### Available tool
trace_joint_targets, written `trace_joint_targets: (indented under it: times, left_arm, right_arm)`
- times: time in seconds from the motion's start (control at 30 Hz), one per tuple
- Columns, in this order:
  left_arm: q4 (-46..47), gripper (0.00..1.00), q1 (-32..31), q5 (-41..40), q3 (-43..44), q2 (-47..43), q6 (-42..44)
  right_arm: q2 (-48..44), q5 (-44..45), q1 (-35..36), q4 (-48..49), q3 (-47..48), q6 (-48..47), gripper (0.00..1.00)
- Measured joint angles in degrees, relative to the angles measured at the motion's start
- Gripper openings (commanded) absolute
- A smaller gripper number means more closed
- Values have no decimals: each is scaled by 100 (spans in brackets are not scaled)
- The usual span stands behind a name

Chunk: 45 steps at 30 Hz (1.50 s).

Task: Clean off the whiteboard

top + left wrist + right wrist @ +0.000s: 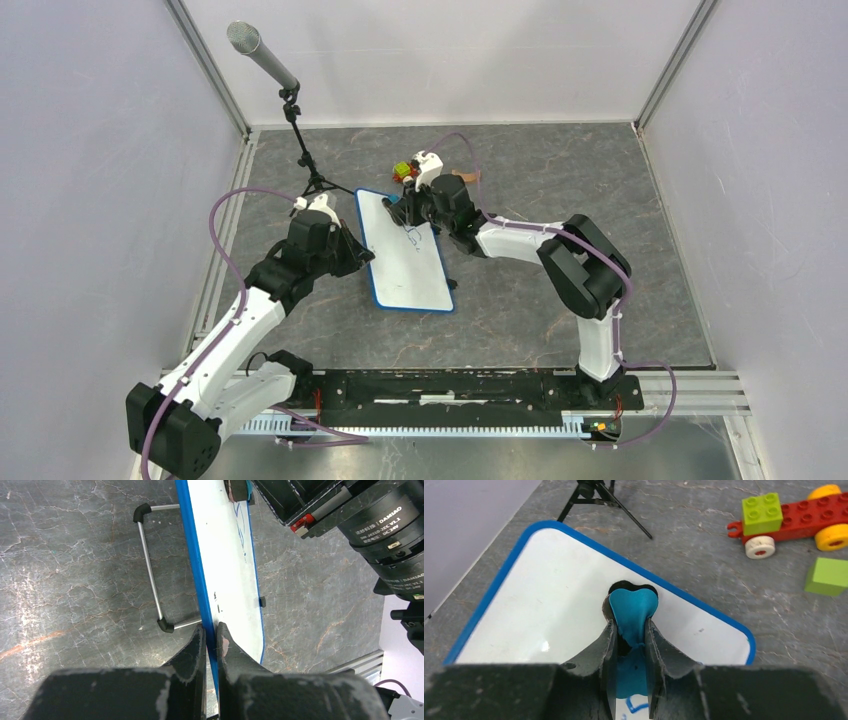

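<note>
The whiteboard [410, 262], white with a blue rim, lies mid-table with blue writing [414, 238] near its middle. My left gripper [362, 255] is shut on its left blue edge [197, 580], one finger on each side of the rim. My right gripper [405, 208] is shut on a blue eraser [632, 611] with a dark felt base, pressed on the board's far end. Blue writing [638, 706] shows just below the right fingers. In the left wrist view the board [227, 570] runs away from the jaws, with the eraser [239, 489] at the top.
A microphone on a small black tripod [305, 160] stands left of the board's far end. A toy brick car [794, 517] and a green block [828, 576] lie beyond the board. A metal wire stand [152, 572] with black ends is under the board.
</note>
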Motion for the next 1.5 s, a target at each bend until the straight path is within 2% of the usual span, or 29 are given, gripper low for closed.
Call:
trace_joint_targets:
  times: [0.33, 0.67, 0.83, 1.0, 1.13, 1.33, 1.5]
  left_arm:
    - [2, 2, 0, 59, 0, -37, 0]
    - [-2, 2, 0, 61, 0, -52, 0]
    - [15, 2, 0, 61, 0, -48, -2]
    - [31, 2, 0, 63, 0, -35, -2]
    - [42, 2, 0, 70, 0, -39, -2]
    - [48, 2, 0, 107, -2, -63, -2]
    - [48, 2, 0, 107, -17, -83, -2]
  right_arm:
    - [-592, 199, 42, 20, -918, 2, 25]
    - [-1508, 608, 896, 142, -1668, -393, 26]
    - [-1399, 234, 560, 273, -1665, -208, 26]
    - [-916, -98, -31, 601, -1676, 170, 25]
    - [-723, -162, -352, 837, -1961, 483, 25]
    - [-848, 13, -238, 1082, -2240, 584, 25]
    - [-1309, 341, 280, 1051, -2455, 470, 26]
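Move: The right hand holds the eraser on the whiteboard's far part. The remaining blue scribble lies about 6 cm back, 3 cm to its right and 3 cm lower down the slope; the whiteboard's middle is some 9 cm back and 1 cm right. On the table, 12 cm or so below, the toy train is about 14 cm ahead and 2 cm right, the green block 10 cm ahead and 7 cm right. From the left hand the scribble is 5 cm ahead, 10 cm right, 5 cm lower. Keeping the eraser against the sloping whiteboard, the right hand scrubs in quick strokes over the scribble: about 9 cm back, swinging first right and down, then up again; then some 6 cm forward while sliding 5 cm right and down, and finally back again, slightly up and left. Its grip stays closed on the eraser. The left fingers stay put, still pinching the whiteboard's left edge. ##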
